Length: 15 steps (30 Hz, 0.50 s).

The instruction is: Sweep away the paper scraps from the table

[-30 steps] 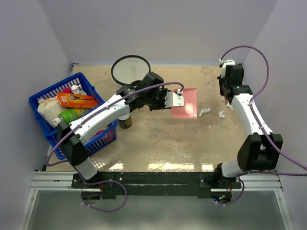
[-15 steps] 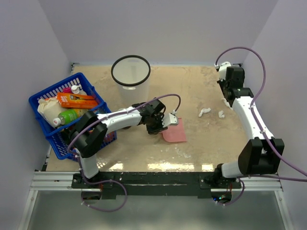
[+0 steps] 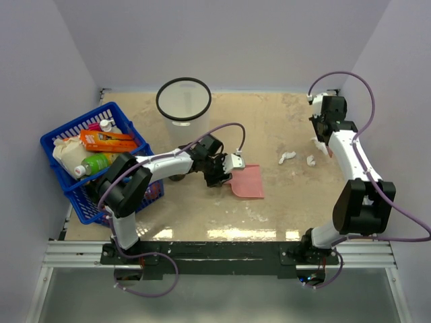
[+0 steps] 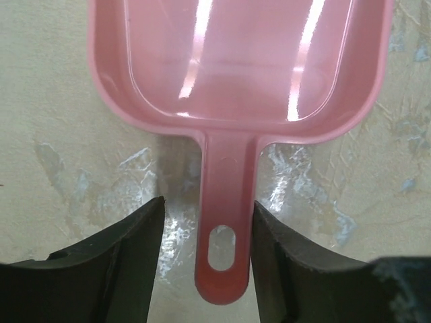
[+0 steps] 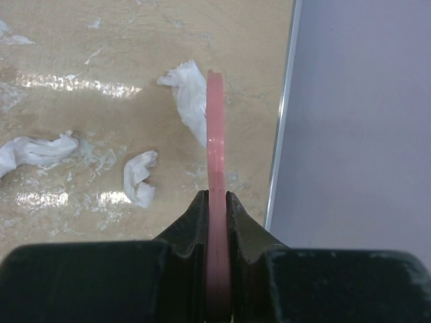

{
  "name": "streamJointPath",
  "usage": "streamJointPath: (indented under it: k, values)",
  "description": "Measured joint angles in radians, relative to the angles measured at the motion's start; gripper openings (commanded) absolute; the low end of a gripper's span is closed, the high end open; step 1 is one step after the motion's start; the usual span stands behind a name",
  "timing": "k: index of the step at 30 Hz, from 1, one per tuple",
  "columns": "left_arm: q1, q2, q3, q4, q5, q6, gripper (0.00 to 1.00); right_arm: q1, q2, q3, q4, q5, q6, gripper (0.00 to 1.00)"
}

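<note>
The pink dustpan lies flat on the beige table, mouth facing away from my left gripper. In the left wrist view the dustpan has its handle between my open left gripper; the right finger touches it, the left stands apart. My right gripper is shut on a thin pink tool seen edge-on, low over the table by the right wall. Three white paper scraps lie to its left. They also show in the right wrist view.
A blue basket full of groceries stands at the left. A round bin with a black rim stands at the back. The right wall and its metal strip are close beside the pink tool.
My left arm carried the dustpan from the far middle toward the front, laid it on the table and opened its jaws. The right arm barely shifted.
</note>
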<state>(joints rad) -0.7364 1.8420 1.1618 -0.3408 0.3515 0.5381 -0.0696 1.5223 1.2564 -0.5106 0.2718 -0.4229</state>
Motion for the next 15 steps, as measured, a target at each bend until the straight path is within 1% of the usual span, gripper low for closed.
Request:
streamJointPath:
  k: [5, 6, 8, 9, 11, 12, 14, 15]
  values:
    - [0.054, 0.000, -0.016, 0.022, 0.066, 0.032, 0.45, -0.011, 0.010, 0.001, 0.002, -0.005, -0.001, 0.00]
    - [0.058, 0.000, -0.018, 0.023, 0.075, 0.036, 0.40, -0.013, 0.018, 0.003, 0.003, -0.005, -0.001, 0.00]
    - [0.061, 0.000, -0.024, 0.027, 0.091, 0.047, 0.34, -0.018, 0.045, 0.011, 0.005, -0.005, -0.001, 0.00]
    - [0.060, 0.000, -0.030, 0.029, 0.100, 0.052, 0.29, -0.019, 0.062, 0.016, 0.006, -0.005, -0.002, 0.00]
    - [0.055, 0.000, -0.037, 0.029, 0.108, 0.059, 0.24, -0.021, 0.093, 0.020, 0.014, -0.006, -0.004, 0.00]
    - [0.053, 0.000, -0.039, 0.029, 0.113, 0.060, 0.19, -0.021, 0.109, 0.021, 0.015, -0.008, -0.005, 0.00]
    - [0.049, 0.000, -0.039, 0.031, 0.116, 0.059, 0.14, -0.021, 0.137, 0.021, 0.018, -0.013, -0.005, 0.00]
    - [0.048, 0.000, -0.039, 0.031, 0.117, 0.058, 0.10, -0.021, 0.147, 0.021, 0.019, -0.016, -0.005, 0.00]
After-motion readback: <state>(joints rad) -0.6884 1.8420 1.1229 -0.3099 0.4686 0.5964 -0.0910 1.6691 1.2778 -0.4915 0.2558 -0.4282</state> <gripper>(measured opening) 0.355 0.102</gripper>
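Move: The right hand, holding the brush, has the long paper scrap about 4 cm ahead, 3 cm to its left and 16 cm below; on the same table level, a small scrap lies 2 cm back and 7 cm left, and a twisted scrap 1 cm back and 15 cm left. The left hand has the dustpan handle between its open fingers, about 1 cm right and 1 cm below, level fore and aft; the pan's middle is 7 cm right, straight across and 2 cm below. Right hand lowers the held brush about 5 cm towards the long scrap while left fingers pinch the dustpan handle. ##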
